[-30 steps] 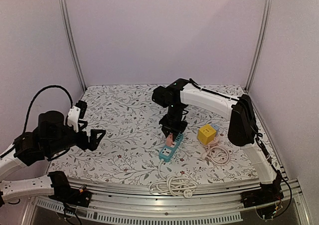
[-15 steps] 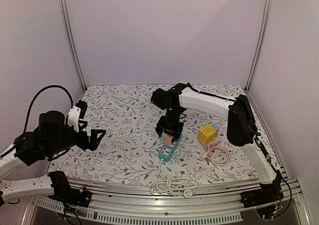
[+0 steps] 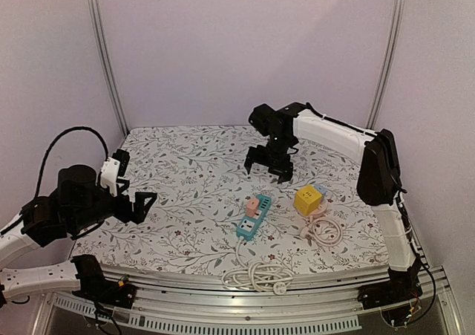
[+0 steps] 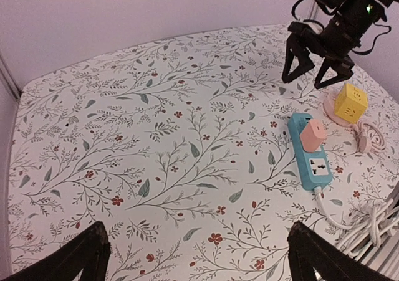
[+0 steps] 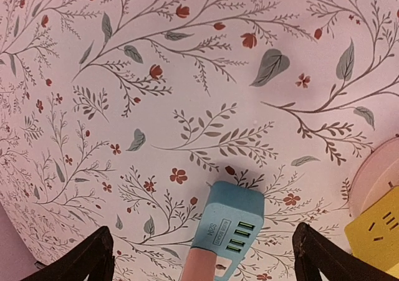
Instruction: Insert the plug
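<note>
A blue power strip (image 3: 252, 218) lies mid-table with a pink plug (image 3: 253, 203) standing on its far half. My right gripper (image 3: 269, 166) hangs open above and behind the strip, clear of the plug and holding nothing. In the right wrist view the strip's end with four USB ports (image 5: 234, 222) and the top of the pink plug (image 5: 202, 268) lie between and below my spread fingers (image 5: 93, 256). My left gripper (image 3: 141, 205) is open and empty at the left. From its wrist I see the strip (image 4: 310, 162), the plug (image 4: 312, 133) and the right gripper (image 4: 316, 63).
A yellow cube socket (image 3: 307, 199) on a pink round base sits right of the strip, beside a coiled white cable (image 3: 326, 229). The strip's white cord is bundled at the front edge (image 3: 258, 277). Metal frame posts (image 3: 104, 60) stand at the back corners.
My right gripper has opened, let go of the pink plug and risen back and away from the strip. The plug stays on the strip. The left arm has not moved.
</note>
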You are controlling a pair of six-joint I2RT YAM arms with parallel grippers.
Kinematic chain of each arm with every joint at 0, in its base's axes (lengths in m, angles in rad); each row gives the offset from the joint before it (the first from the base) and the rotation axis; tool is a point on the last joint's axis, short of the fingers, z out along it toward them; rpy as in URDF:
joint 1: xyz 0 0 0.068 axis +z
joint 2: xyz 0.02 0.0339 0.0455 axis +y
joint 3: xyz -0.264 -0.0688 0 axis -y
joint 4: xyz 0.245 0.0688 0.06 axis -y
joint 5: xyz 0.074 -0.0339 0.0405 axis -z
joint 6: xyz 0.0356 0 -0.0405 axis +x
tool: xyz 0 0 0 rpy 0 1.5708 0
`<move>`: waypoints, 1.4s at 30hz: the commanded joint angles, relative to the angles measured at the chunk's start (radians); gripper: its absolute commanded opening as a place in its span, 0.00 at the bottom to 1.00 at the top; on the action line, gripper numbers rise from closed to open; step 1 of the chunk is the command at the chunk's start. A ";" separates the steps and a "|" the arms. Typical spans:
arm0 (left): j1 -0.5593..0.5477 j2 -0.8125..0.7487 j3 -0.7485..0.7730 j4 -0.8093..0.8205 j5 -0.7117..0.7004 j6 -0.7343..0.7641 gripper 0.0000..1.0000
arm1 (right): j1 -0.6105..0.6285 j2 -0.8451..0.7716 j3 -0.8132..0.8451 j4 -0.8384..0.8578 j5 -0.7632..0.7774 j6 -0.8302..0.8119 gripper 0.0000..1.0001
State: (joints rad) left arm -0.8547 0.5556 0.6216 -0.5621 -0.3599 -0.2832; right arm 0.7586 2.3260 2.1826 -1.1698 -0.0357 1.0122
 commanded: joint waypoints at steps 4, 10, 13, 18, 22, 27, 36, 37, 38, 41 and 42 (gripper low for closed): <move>0.000 0.000 -0.002 0.008 -0.027 0.006 1.00 | -0.033 -0.133 0.007 0.166 0.073 -0.211 0.99; -0.001 0.009 0.000 0.003 -0.041 -0.003 1.00 | -0.070 -0.179 0.013 0.306 0.053 -0.332 0.99; -0.004 0.007 0.000 -0.002 -0.054 -0.012 0.99 | -0.083 -0.196 0.010 0.370 0.077 -0.370 0.99; -0.010 0.010 0.000 -0.005 -0.077 -0.019 0.99 | -0.084 -0.245 -0.010 0.477 0.136 -0.446 0.99; -0.012 0.024 0.004 -0.005 -0.077 -0.020 1.00 | -0.084 -0.288 -0.026 0.524 0.226 -0.503 0.99; -0.021 0.044 0.013 -0.011 -0.087 -0.023 1.00 | -0.084 -0.349 -0.069 0.566 0.344 -0.603 0.99; -0.032 0.040 0.009 -0.012 -0.116 -0.029 0.99 | -0.084 -0.481 -0.262 0.602 0.271 -0.621 0.99; -0.032 0.040 0.009 -0.011 -0.116 -0.029 0.99 | -0.085 -0.510 -0.298 0.624 0.249 -0.625 0.99; -0.032 0.040 0.009 -0.011 -0.115 -0.030 0.99 | -0.085 -0.528 -0.329 0.647 0.234 -0.625 0.99; -0.033 0.038 0.009 -0.011 -0.123 -0.030 0.99 | -0.084 -0.574 -0.383 0.691 0.211 -0.611 0.99; -0.033 0.038 0.009 -0.011 -0.129 -0.030 0.99 | -0.085 -0.579 -0.384 0.696 0.207 -0.610 0.99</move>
State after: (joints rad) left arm -0.8753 0.5957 0.6216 -0.5652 -0.4633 -0.3073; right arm 0.6731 1.8149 1.8290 -0.5526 0.2211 0.4023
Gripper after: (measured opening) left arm 0.994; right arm 0.989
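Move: The right hand is empty and already clear of the pink plug, which stands in the teal power strip about 8 cm back, 3 cm to its left and 5 cm lower. The strip's middle lies roughly 10 cm back and 2 cm left; the yellow cube is about 6 cm back and 11 cm right, the blue block some 3 cm back and 14 cm right. From the left hand the pink plug is roughly 8 cm ahead, 26 cm right and 17 cm below. The right hand retreats from the pink plug and power strip with its fingers staying wide open, climbing steeply by nearly 25 cm while going about 10 cm forward over empty table, and its wrist tips up some 50 degrees so that the downward fingers swing out towards the far wall. Drifting several centimetres to its right from partway up, it finally eases back and sinks about 3 cm, touching nothing. ##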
